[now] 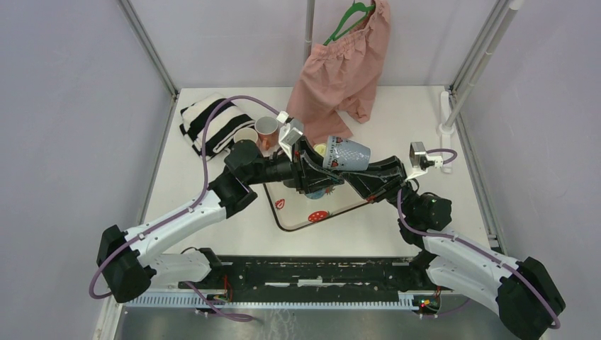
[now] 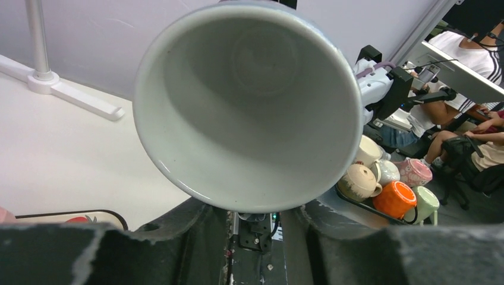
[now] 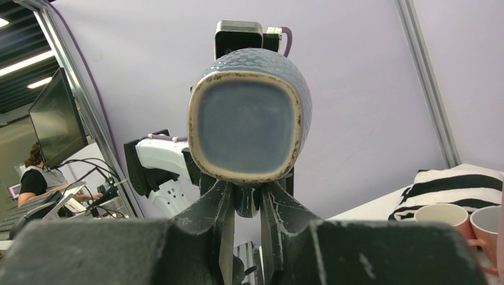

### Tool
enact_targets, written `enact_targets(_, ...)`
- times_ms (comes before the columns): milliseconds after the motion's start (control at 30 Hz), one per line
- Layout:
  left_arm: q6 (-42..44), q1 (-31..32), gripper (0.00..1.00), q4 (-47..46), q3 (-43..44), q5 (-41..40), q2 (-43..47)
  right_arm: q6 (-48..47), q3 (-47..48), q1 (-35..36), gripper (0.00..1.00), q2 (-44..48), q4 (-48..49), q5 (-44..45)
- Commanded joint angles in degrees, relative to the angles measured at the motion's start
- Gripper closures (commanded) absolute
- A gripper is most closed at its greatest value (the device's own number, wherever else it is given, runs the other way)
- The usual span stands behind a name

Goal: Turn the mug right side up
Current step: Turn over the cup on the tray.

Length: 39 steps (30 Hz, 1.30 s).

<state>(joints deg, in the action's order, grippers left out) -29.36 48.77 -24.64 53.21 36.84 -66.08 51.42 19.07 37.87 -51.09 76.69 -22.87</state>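
Observation:
A blue-grey mug (image 1: 347, 154) hangs on its side in the air over the tray (image 1: 283, 221), mouth to the left and base to the right. My right gripper (image 3: 245, 199) is shut on the handle (image 3: 245, 205) under the mug's squarish base (image 3: 249, 127). In the top view the right gripper (image 1: 358, 176) comes in from below right. The left wrist view looks straight into the mug's pale inside (image 2: 246, 107). My left gripper (image 2: 252, 209) has its jaws apart just under the lower rim; whether they touch it I cannot tell. The left gripper (image 1: 310, 159) is at the mug's mouth.
A striped cloth (image 1: 212, 124) lies at the back left with two cups (image 1: 266, 127) beside it. Pink shorts (image 1: 344, 71) hang on a hanger over the back middle. A white stand (image 1: 446, 117) is at the right edge. The tray carries printed fruit pictures (image 1: 319, 149).

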Motion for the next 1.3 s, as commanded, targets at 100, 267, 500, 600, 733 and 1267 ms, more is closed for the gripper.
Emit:
enact_targets(100, -0.2, 0.6, 0.73, -3.6, 2.5, 1.5, -0.6, 0.3, 3.2, 1.0, 1.0, -0.1, 4.2, -1.4)
enact_targets(267, -0.2, 0.6, 0.88, -3.6, 2.6, 2.0, -0.7, 0.1, 3.0, 1.2, 1.0, -0.1, 3.9, -1.3)
enact_targets(500, 0.1, 0.6, 0.98, -3.8, 2.4, 1.5, 0.0, -0.4, 2.6, 1.2, 1.0, 0.2, 3.3, -0.9)
enact_targets(600, 0.4, 0.6, 0.98, -3.5, 2.3, 1.2, 0.5, -1.0, 2.6, 1.3, 0.88, 0.5, 2.8, -0.6)
enact_targets(733, 1.1, 0.6, 0.98, -3.4, 1.2, 0.3, 1.8, -2.0, 2.4, 1.3, 0.69, 1.1, 1.3, -0.4)
enact_targets(1267, 8.5, 0.5, 0.98, 8.5, 3.8, -7.5, 4.6, -10.8, -0.8, 1.2, 0.42, 8.5, -12.1, 4.7)
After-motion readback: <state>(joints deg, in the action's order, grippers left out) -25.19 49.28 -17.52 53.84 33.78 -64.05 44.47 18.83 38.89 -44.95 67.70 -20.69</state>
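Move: The grey-blue mug lies sideways in the air, still held by the right hand at its downward handle. Its body is some 3 cm ahead of and 5 cm above both hand points, about level sideways. From the left hand, and roughly 26 cm below it on the tray, the blue mug is 5 cm ahead and 5 cm left, the green mug about 14 cm ahead and 4 cm left, and a pink mug 13 cm ahead and 4 cm right. Drawing back barely 1 cm, the left gripper closes about halfway from its half-open state and pinches the mug's handle, then holds still. Only then do the right fingers open wide and let go of the handle, that hand almost in place and turning some 5 degrees clockwise. Last, the left hand carries the mug about 1 cm down and forward. ##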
